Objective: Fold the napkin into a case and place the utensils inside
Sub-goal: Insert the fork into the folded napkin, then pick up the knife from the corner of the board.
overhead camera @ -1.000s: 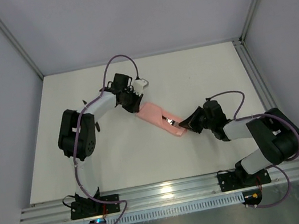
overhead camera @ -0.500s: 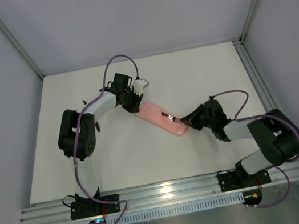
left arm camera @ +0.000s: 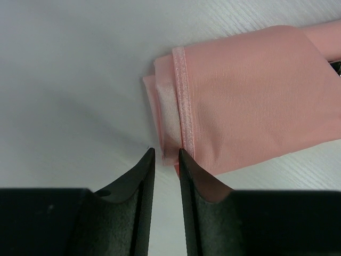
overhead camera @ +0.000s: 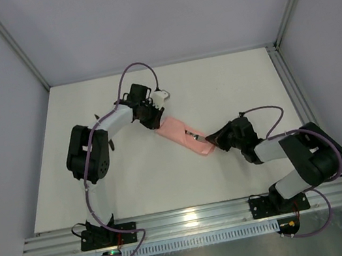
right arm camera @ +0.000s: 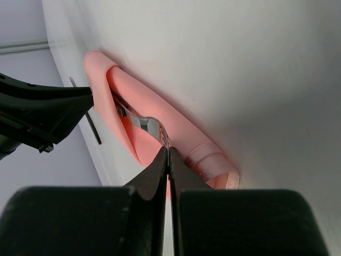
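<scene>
The pale-pink case (overhead camera: 182, 136) lies diagonally mid-table, its pocket mouth facing the right arm. My right gripper (overhead camera: 211, 139) is at the lower right end, shut on the silvery tines of the fork (right arm camera: 151, 126). The fork's dark handle runs into the pocket of the case (right arm camera: 160, 106). My left gripper (overhead camera: 155, 123) sits at the upper left end. In the left wrist view its jaws stand slightly apart (left arm camera: 166, 157), with the hemmed corner of the case (left arm camera: 250, 96) right at the tips. A thin black strip (right arm camera: 90, 122) lies on the table beyond the case; I cannot tell if it is the knife.
White tabletop (overhead camera: 229, 84) stretches around the case on every side. Grey enclosure walls stand at the back and sides, with a metal rail (overhead camera: 194, 220) along the near edge where both arm bases are bolted.
My right gripper has crept a little up and left along the case with the fork. The left jaws have parted slightly at the case's corner.
</scene>
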### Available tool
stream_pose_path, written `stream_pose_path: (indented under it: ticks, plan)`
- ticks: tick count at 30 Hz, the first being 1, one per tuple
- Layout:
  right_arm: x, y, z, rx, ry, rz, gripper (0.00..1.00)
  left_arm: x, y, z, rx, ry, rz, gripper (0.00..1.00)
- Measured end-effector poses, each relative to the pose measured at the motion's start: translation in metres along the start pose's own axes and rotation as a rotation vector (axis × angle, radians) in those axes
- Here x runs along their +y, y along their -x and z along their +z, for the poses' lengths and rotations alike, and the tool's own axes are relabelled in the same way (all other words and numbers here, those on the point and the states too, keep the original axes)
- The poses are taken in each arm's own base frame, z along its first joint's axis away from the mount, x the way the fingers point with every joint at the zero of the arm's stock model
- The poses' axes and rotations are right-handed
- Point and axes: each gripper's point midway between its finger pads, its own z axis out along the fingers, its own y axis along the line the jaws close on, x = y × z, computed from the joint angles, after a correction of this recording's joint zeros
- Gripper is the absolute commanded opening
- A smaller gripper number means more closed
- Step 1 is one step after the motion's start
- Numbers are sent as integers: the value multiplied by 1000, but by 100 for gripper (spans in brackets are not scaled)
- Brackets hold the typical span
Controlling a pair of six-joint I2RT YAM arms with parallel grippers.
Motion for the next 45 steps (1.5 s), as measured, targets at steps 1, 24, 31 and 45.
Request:
stream_pose_path:
  ticks: [1,24,31,45]
  plan:
    - [1,-2,0,5,2,-3,4,0,0,0,0,0,0,29]
    - [84,43,-58,-225,60,-409,57,117,-40,-174,-171,477,-340,76]
    - [117,81,-110,-467,-14,-719,99,126,-30,-272,-190,743,-292,99]
    - [146,88,-139,-595,141,-922,94,144,-95,-199,-44,724,-729,99]
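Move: About 24 cm to the left of the left hand and 1 cm ahead lies the knife, 3 cm lower; the folded napkin's middle is some 13 cm to that hand's right, 7 cm back and 2 cm lower. From the right hand, still pinching the fork's tine end, the napkin's middle sits about 10 cm left, 3 cm ahead and 2 cm below, with the fork's middle roughly 9 cm left, 5 cm ahead and 1 cm below. Opening its fingers, the right hand lets go of the fork's tines and rises about 21 cm, drifting right and swinging up to point forward, nearly level. The left hand leaves the napkin's far-left end, arcs up and some 24 cm left, turning nearly 60 degrees counter-clockwise and opening wide, then sinks from the top of its arc over the knife, still clear of it. ##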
